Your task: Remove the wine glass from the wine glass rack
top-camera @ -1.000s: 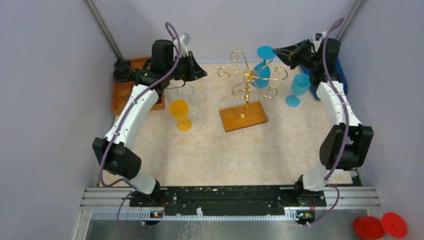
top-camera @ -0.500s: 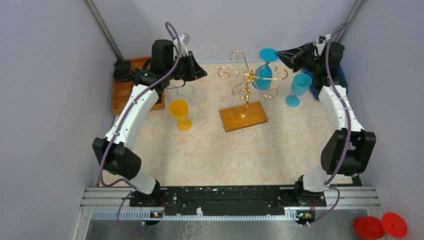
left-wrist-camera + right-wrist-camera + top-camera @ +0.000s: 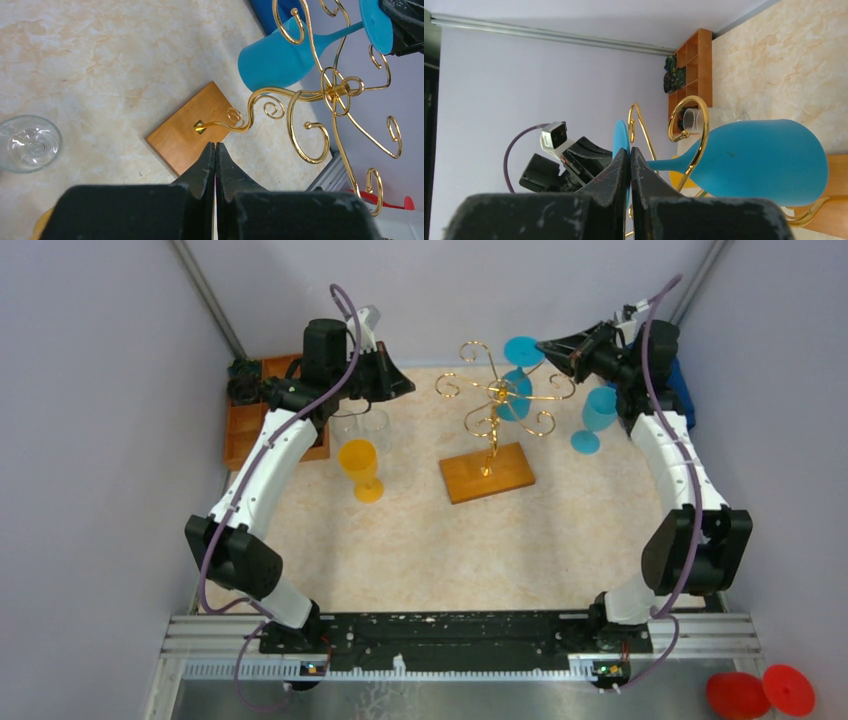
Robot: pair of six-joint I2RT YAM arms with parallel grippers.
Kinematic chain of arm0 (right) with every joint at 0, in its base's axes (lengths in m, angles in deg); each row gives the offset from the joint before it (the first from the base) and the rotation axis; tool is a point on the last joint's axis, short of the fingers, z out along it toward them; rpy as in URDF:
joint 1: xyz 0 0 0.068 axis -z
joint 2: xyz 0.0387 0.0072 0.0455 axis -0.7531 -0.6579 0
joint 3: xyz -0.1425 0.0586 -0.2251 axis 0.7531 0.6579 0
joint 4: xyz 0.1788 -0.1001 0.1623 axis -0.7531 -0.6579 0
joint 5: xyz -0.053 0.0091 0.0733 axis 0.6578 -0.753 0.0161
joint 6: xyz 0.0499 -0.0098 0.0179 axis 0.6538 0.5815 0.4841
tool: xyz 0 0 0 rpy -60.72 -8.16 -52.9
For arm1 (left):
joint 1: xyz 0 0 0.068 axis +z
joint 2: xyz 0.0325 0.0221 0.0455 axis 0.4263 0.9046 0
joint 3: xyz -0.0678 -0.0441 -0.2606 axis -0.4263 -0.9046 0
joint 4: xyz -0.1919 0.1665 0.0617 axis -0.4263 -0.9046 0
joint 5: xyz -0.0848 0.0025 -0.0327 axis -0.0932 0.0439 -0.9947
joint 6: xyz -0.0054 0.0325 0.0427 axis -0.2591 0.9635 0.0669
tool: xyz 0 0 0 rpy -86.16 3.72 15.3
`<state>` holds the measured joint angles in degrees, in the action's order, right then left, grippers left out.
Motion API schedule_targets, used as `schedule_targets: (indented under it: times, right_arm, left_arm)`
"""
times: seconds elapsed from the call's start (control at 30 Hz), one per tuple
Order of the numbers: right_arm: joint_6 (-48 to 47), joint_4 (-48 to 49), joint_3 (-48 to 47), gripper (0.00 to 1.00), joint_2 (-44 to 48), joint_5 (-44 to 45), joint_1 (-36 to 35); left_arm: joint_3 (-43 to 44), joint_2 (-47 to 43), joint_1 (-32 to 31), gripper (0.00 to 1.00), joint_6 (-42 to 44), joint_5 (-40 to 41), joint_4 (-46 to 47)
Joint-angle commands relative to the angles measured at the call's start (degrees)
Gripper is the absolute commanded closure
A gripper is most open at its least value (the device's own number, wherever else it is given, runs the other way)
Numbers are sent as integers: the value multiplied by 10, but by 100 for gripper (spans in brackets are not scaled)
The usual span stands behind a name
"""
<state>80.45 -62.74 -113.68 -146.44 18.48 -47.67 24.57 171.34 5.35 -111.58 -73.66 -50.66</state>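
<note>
A blue wine glass (image 3: pixel 514 398) hangs bowl-down on a curled arm of the gold wire wine glass rack (image 3: pixel 497 392), which stands on a wooden base (image 3: pixel 487 472). My right gripper (image 3: pixel 546 347) is shut on the glass's flat round foot (image 3: pixel 521 349) from the right. In the right wrist view the thin blue foot sits edge-on between the fingertips of the gripper (image 3: pixel 629 149), and the blue bowl (image 3: pixel 764 160) hangs through a gold loop (image 3: pixel 701 130). My left gripper (image 3: pixel 405 388) is shut and empty at the back left. Its closed tips (image 3: pixel 215 145) point toward the rack's base (image 3: pixel 192 130).
An orange glass (image 3: pixel 360 466) and a clear glass (image 3: pixel 362 425) stand left of the rack. A second blue glass (image 3: pixel 597 416) stands upright at the right. An orange compartmented tray (image 3: pixel 243 430) sits at the far left. Red parts (image 3: pixel 760 692) lie off the table.
My right gripper has shifted a little to the left with the glass's foot, and the blue bowl has moved slightly with it. The left arm has stayed still.
</note>
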Motion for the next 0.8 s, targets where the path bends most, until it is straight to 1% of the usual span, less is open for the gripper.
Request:
schedule_targets:
  times: [0.0, 0.13, 0.33, 0.43, 0.57, 0.77]
  right_arm:
    - [-7, 21, -51, 100, -22, 7, -27]
    - [-8, 6, -97, 100, -49, 25, -30]
    - [-34, -47, -178, 100, -104, 55, -30]
    - [-41, -54, -196, 100, -122, 71, -26]
    - [-45, -36, -200, 100, -135, 86, -6]
    - [-48, 14, -190, 100, -125, 99, 61]
  left_arm:
    - [-4, -20, -3, 100, 3, -4, 5]
    - [-3, -23, -2, 100, 7, 0, 0]
    - [-3, -25, -2, 100, 10, 3, -4]
    - [-2, -27, -2, 100, 12, 7, -7]
    - [0, -29, -2, 100, 15, 14, -11]
    - [5, -28, -2, 100, 18, 32, -17]
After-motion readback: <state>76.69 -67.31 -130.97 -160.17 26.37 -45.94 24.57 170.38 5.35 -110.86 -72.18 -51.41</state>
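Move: At the tips of the right fingers, still pinching its foot by the rim, the blue wine glass hangs upside down, its middle about 2 cm ahead, 3 cm left and 9 cm below. The rack's far hook is some 2 cm left, level ahead and 3 cm below; the rack hub lies 9 cm back, 8 cm left, 5 cm below. A standing blue glass is about 13 cm right, level ahead, 28 cm below. From the idle left hand the held glass's middle is roughly 6 cm ahead, 23 cm right and 5 cm lower. Keeping its pinch on the foot, the right hand carries the hanging glass forward about 8 cm, out beyond the rack and away from its hub. It first edges left by 1.5 cm and rises 2 cm, then sinks back and sweeps some 5 cm right, turning about 10 degrees clockwise. ##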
